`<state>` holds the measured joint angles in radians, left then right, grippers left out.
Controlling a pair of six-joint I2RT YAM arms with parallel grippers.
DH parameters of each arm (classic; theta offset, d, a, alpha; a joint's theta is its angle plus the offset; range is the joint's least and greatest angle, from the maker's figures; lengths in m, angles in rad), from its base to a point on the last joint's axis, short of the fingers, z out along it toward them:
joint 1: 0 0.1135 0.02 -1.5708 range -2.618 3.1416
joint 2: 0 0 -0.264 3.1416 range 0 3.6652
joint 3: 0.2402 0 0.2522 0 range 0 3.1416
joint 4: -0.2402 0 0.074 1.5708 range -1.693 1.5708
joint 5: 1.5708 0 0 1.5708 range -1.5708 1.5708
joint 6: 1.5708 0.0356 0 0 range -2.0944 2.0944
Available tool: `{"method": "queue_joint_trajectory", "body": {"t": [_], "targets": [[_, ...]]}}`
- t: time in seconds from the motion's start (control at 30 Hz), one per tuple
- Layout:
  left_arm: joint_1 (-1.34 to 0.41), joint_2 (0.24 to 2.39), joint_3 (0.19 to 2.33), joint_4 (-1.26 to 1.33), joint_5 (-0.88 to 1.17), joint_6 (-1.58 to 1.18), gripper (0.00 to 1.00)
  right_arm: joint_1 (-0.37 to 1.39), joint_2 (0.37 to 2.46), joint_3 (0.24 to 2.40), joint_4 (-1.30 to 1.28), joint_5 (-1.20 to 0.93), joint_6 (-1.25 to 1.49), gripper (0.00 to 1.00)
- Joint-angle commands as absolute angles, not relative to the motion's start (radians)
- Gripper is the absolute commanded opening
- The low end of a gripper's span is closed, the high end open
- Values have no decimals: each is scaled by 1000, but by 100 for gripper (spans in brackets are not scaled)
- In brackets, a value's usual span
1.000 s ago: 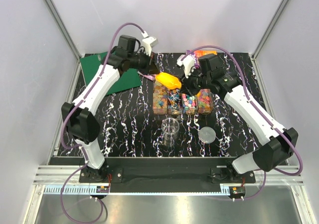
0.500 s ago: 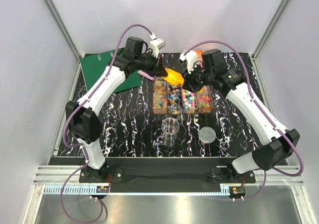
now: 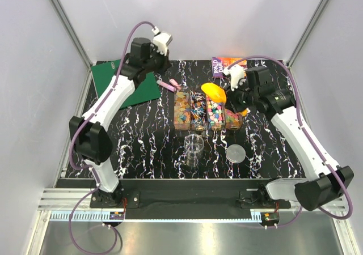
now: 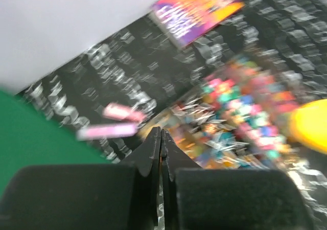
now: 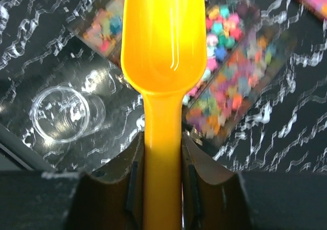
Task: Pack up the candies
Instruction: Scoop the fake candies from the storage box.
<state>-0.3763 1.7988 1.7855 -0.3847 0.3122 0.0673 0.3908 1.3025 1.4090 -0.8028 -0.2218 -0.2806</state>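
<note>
The candies [image 3: 207, 112] are small multicoloured sweets that fill a row of clear boxes mid-table, also seen in the right wrist view [image 5: 232, 82] and, blurred, in the left wrist view [image 4: 240, 112]. My right gripper [image 3: 232, 98] [image 5: 162, 143] is shut on the handle of a yellow scoop [image 3: 214, 90] [image 5: 163, 41]. The scoop's bowl is empty and hangs over the boxes. My left gripper [image 3: 163, 69] [image 4: 161, 133] is shut on nothing, raised at the back left above the pink highlighters [image 3: 169, 85].
A clear plastic cup [image 3: 194, 147] [image 5: 66, 115] stands in front of the boxes, with a round lid [image 3: 236, 153] to its right. A green mat [image 3: 127, 82] lies at the back left. A colourful book [image 3: 227, 62] [image 4: 196, 10] lies at the back.
My right gripper has carried the scoop to the right, from over the left boxes to the right ones. The left arm swung toward the scoop, then pulled back to the rear left.
</note>
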Motion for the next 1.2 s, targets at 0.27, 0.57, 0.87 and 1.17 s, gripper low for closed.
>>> {"method": "queue_joint_trajectory", "body": {"t": [0.27, 0.57, 0.87, 1.17], "targets": [[-342, 1805, 1362, -241, 193, 58, 0, 305, 1419, 1515, -1074, -83, -265, 0], [-354, 1873, 1368, -235, 173, 12, 0, 270, 1569, 1695, -1186, -23, -137, 0], [-380, 1904, 1335, -261, 183, 14, 0, 204, 1559, 1651, -1209, -49, -55, 0], [-449, 1974, 1364, -285, 213, 5, 0, 54, 1559, 1589, -1233, -116, -43, 0]]}}
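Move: The leftmost candy box lies about 26 cm below the left gripper, some 4 cm back and 5 cm right. The lollipop box is 7 cm right of it, the pink stick about 8 cm ahead and 2 cm left of the gripper, and the clear jar some 27 cm back, 9 cm right. From the right gripper, which already holds the yellow scoop, the rightmost candy box is about 10 cm ahead and 23 cm below, the star-candy box 7 cm left of that. Drop the shut left gripper about 24 cm to the left side of the leftmost candy box, fast at first and swinging left, then creeping lower, back and right, tipping the fingers down. Meanwhile, keep the scoop gripped and carry it right about 12 cm and somewhat down, off the boxes, turning the right wrist clockwise some 30 degrees and tipping it steeper. ##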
